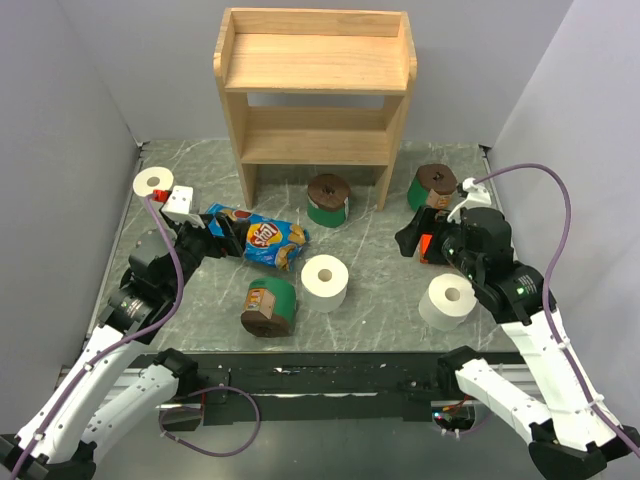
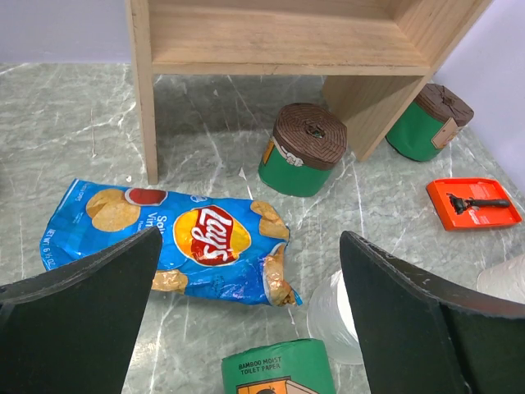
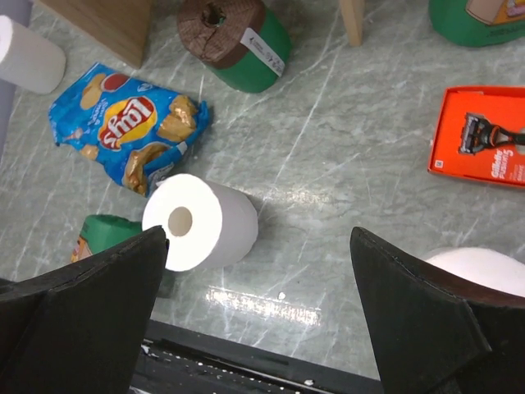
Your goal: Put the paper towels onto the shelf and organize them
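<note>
The light-wood shelf [image 1: 315,90] stands at the back, both tiers bare. White rolls sit at far left [image 1: 155,182], middle [image 1: 324,282] and right [image 1: 447,300]. Green rolls stand below the shelf [image 1: 328,199], by its right leg [image 1: 432,186], and lie at the front [image 1: 269,305]. My left gripper [image 1: 226,232] is open and empty over the chip bag; its wrist view shows the front green roll [image 2: 275,369] between the fingers [image 2: 82,320]. My right gripper [image 1: 415,240] is open and empty, with the middle white roll [image 3: 201,222] by its left finger.
A blue chip bag [image 1: 258,237] lies left of centre under the left gripper. An orange razor package [image 3: 484,135] lies at the right, mostly hidden by the right gripper in the top view. Grey walls close both sides of the table.
</note>
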`<state>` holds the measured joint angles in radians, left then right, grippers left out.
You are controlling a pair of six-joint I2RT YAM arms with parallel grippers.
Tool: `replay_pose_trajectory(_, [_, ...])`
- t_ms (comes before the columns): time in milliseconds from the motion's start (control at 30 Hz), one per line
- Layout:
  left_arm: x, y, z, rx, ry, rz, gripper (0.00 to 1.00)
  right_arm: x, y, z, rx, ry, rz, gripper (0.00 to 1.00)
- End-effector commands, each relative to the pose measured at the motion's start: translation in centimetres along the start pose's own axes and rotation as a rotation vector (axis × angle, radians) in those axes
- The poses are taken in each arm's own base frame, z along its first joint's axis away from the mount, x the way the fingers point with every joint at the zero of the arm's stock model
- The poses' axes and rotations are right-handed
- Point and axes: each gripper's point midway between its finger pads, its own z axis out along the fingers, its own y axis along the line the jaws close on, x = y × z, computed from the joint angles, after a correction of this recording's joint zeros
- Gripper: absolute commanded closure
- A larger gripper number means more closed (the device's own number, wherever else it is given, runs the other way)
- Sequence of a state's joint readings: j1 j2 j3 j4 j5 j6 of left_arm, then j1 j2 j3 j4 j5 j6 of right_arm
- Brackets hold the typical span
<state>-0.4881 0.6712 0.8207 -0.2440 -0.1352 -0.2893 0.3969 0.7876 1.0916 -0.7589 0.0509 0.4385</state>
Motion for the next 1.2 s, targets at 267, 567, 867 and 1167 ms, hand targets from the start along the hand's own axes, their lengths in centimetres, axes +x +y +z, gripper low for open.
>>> replay_pose_trajectory(267, [-2.4,-0.8,-0.3,0.031,-0.071,0.003,0.04,-1.7,-1.4,-1.8,0.111,-0.077,0.125,0.00])
replay_pose_trajectory(567, [-2.4,-0.7,-0.3,0.025,-0.071,0.008,0.04,3.0,-6.8,-4.0,0.427,-0.002,0.372,0.02])
replay_pose_trajectory(867, [-2.4,-1.1,-0.5,0.049,-0.073,0.003,0.04,8.5,-11.7,-4.7,0.752,0.102,0.455,0.22])
replay_pose_trajectory(1167, [-2.3,-1.4,-0.5,0.062,-0.066,0.003,0.04,10.2,-10.8,0.5,0.618,0.195,0.276,0.22])
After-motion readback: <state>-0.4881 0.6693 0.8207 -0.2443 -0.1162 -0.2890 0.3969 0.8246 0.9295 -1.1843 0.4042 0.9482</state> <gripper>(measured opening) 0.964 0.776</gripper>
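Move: The white paper towel roll nearest the right arm stands about 11 cm to the right of the right hand, some 5 cm back and 23 cm below it. The orange razor box lies roughly 15 cm farther out than that roll, and the middle white roll is about 14 cm to the right hand's left, level with it in reach. From the left hand, the right white roll is around 38 cm to the right and 5 cm back. Towards the right-hand white roll the right hand swings right and back, then sinks mostly straight down, easing slightly forward and left at the end: about 12 cm down in all, with 7 right and 6 back. Its wrist turns some 35 degrees clockwise and tips down about 30, while the fingers narrow a little but stay well open, not yet touching the roll. ##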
